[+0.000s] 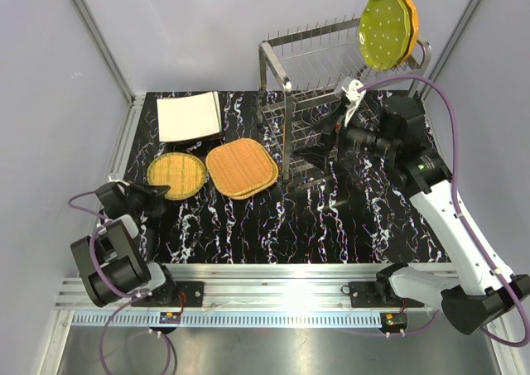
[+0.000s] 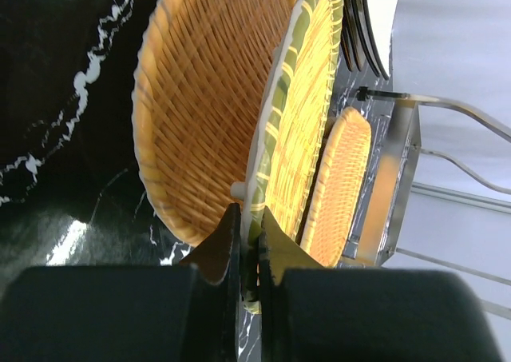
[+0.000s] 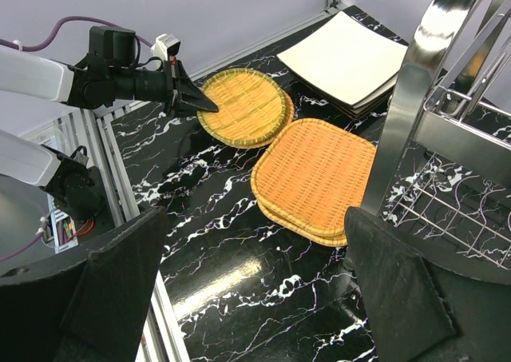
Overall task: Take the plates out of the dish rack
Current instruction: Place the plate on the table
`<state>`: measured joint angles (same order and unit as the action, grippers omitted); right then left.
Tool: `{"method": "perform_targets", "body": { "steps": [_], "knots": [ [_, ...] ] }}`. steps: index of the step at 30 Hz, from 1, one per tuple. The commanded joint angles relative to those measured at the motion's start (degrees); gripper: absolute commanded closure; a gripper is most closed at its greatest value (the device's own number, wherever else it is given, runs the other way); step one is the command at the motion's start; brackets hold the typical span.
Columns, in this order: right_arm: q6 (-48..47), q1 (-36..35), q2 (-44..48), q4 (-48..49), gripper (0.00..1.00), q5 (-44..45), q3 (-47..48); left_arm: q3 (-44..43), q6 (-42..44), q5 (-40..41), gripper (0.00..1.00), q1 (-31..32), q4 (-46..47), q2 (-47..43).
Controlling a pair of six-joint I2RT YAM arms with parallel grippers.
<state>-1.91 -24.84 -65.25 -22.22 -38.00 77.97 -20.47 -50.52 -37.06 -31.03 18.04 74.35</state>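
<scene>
The silver dish rack (image 1: 331,102) stands at the back right, with a green dotted plate (image 1: 383,29) and an orange one behind it upright on its top tier. On the table lie a stack of cream square plates (image 1: 189,116), two round woven plates (image 1: 176,174) and a stack of rounded-square woven plates (image 1: 241,168). My left gripper (image 1: 166,191) is shut on the near rim of the upper round woven plate (image 2: 295,122), which is tilted off the lower one (image 2: 200,98). My right gripper (image 3: 255,274) is open and empty beside the rack's front post (image 3: 415,98).
A metal rail runs along the table's near edge (image 1: 273,276). Grey walls and frame posts close in the back and sides. The rack's lower wire shelf (image 3: 447,210) is behind my right gripper. Bare black marble surface (image 1: 315,226) lies in front of the rack.
</scene>
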Motion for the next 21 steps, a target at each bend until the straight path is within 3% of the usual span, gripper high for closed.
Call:
{"method": "perform_targets", "body": {
  "steps": [1, 7, 8, 9, 12, 13, 17, 21],
  "knots": [
    [-0.37, 0.5, 1.36, 1.48, 0.0, 1.0, 0.95, -3.35, 1.3, 0.23, 0.95, -0.35, 5.95, 1.67],
    [-0.55, 0.67, 1.01, 1.3, 0.0, 1.0, 2.0, -6.24, 1.48, -0.82, 0.86, -0.26, 5.25, 5.72],
    [-0.72, 0.58, 1.01, 1.3, 0.0, 1.0, 2.27, -6.6, 1.65, -0.91, 0.81, -0.26, 4.2, 6.16],
    [-0.81, 0.76, 1.01, 1.21, 0.0, 1.0, 2.7, -7.56, 2.26, -0.82, 0.68, -0.26, 3.32, 6.68],
    [-1.43, 0.84, 0.92, 0.69, 0.0, 1.26, 3.23, -9.49, 3.67, -0.39, 0.46, -0.09, -2.55, 6.78],
    [-1.86, 0.93, 0.92, 0.6, 0.0, 1.26, 3.67, -11.24, 5.94, 0.14, 0.26, 0.17, -4.84, 5.91],
    [-3.09, 1.11, 0.92, -0.28, 0.0, 1.96, 4.99, -14.85, 10.79, 4.52, 0.01, 0.7, -17.56, 2.57],
    [-4.94, 1.29, 0.74, -0.98, 0.0, 2.75, 6.57, -18.37, 14.92, 9.98, 0.01, 0.79, -27.87, 0.28]
  ]
}}
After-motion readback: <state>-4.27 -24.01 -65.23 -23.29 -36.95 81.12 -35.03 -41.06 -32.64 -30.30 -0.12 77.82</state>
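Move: Ahead and to the right of the left hand, about 5 cm out and 6 cm right, is the middle of the orange round plate, some 4 cm lower; the green-rimmed plate still hangs over it, gripped by its near-left rim. The square orange plates lie about 6 cm ahead and 24 cm right, and the white square plates 21 cm ahead and 8 cm right, all slightly below the hand. From the right hand the orange round plate is roughly 10 cm ahead, 37 cm left and 36 cm down. Easing the held rim forward and slightly left and down, the left hand sinks just under 1 cm over the orange round plate, then spreads its fingers wide and lets go of the green-rimmed plate. As they open, it lifts about 2 cm and shifts farther left, to about 2.5 cm left overall, rolling and tipping by 5 to 10 degrees. Late on, the right hand, open and empty, rises some 2 cm. ##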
